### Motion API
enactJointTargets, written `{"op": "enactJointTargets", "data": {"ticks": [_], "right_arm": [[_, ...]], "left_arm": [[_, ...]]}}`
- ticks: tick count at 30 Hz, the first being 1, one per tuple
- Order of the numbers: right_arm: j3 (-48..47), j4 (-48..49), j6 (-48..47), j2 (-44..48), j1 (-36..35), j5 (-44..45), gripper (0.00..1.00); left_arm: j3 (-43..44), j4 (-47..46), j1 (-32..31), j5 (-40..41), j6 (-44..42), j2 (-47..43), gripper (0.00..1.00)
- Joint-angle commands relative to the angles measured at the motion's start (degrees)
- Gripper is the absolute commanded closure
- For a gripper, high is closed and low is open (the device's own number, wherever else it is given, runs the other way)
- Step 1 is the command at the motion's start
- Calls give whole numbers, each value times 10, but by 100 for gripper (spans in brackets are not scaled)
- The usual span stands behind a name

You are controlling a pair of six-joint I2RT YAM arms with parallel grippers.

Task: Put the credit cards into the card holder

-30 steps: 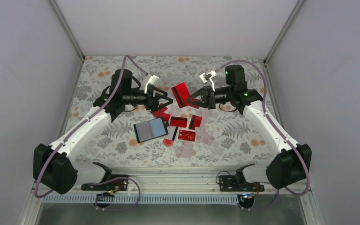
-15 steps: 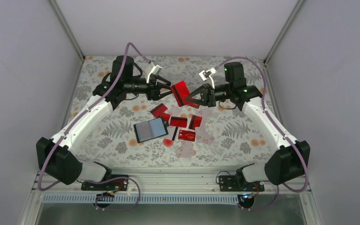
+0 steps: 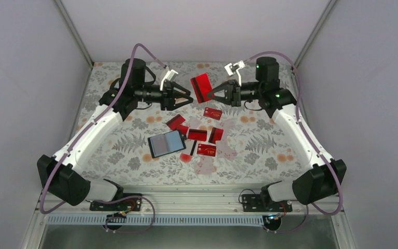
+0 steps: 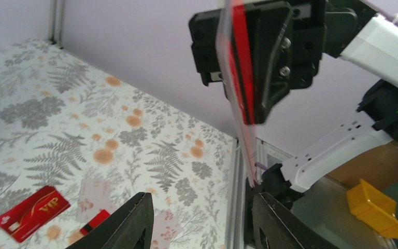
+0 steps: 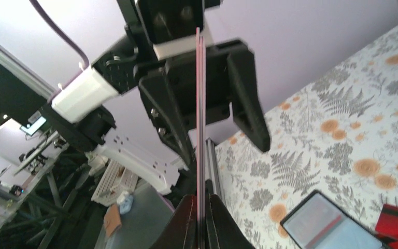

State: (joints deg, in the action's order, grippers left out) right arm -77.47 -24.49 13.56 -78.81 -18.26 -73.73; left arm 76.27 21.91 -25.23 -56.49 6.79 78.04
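My right gripper point(image 3: 213, 93) point(image 5: 201, 199) is shut on a red credit card point(image 3: 202, 87) with a black stripe, lifted above the table's far middle. That card point(image 5: 199, 104) shows edge-on in the right wrist view. My left gripper point(image 3: 185, 98) point(image 4: 202, 223) faces it, open, with the card's point(image 4: 238, 78) free edge at the mouth of its jaws and touching neither finger. More red credit cards lie below: one with gold lettering point(image 3: 213, 113), others point(image 3: 176, 122) point(image 3: 197, 135) point(image 3: 216, 135) point(image 3: 206, 150). The black card holder point(image 3: 167, 143) point(image 5: 326, 223) lies to their left with its shiny face up.
A small red round spot point(image 3: 186, 158) sits on the floral tabletop point(image 3: 249, 150) in front of the cards. Enclosure walls and metal posts point(image 3: 75, 31) close the table's sides. A yellow bin point(image 4: 375, 210) lies beyond the table edge.
Both arms rose and swung toward the back. The right gripper carried the card up; the left gripper narrowed and came up to its edge. A gold-lettered card now shows below.
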Motion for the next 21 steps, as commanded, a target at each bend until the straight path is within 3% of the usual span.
{"op": "enactJointTargets", "data": {"ticks": [1, 7, 13, 21], "right_arm": [[-46, 61, 71, 5, 11, 11, 96], [-79, 85, 110, 2, 11, 3, 96], [-97, 85, 117, 0, 11, -7, 96], [-117, 86, 120, 3, 9, -21, 96]], "left_arm": [[31, -27, 0, -52, 25, -21, 51], [70, -57, 0, -87, 60, -5, 50], [90, -100, -4, -84, 120, 20, 49], [111, -113, -18, -67, 136, 49, 54]]}}
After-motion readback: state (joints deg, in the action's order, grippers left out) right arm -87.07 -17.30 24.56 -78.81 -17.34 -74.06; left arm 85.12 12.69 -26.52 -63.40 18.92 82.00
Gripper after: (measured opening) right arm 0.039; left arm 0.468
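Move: The left hand, empty and half open, goes for the card in the right fingers, its middle about 5 cm to the right, 1 cm farther out and 3 cm higher; on the table some 35 cm below, a red card lies 3 cm ahead and 3 cm right, the card holder 2 cm back and 11 cm left. From the right hand, the left fingers are 8 cm left, level fore and aft and 2 cm lower; the card holder is 19 cm left, 2 cm back and 37 cm down. Both hands climb together high above the table, the right one rising about 7 cm with the card still pinched between its shut fingers, their tips tilting up slightly. The left hand also rises about 7 cm, drifting back some 2 cm on the way and then coming forward again as it edges 2 cm to the right towards the card's left edge, fingers tipping up some 10 degrees and staying half open; whether they reach the card can't be seen. ##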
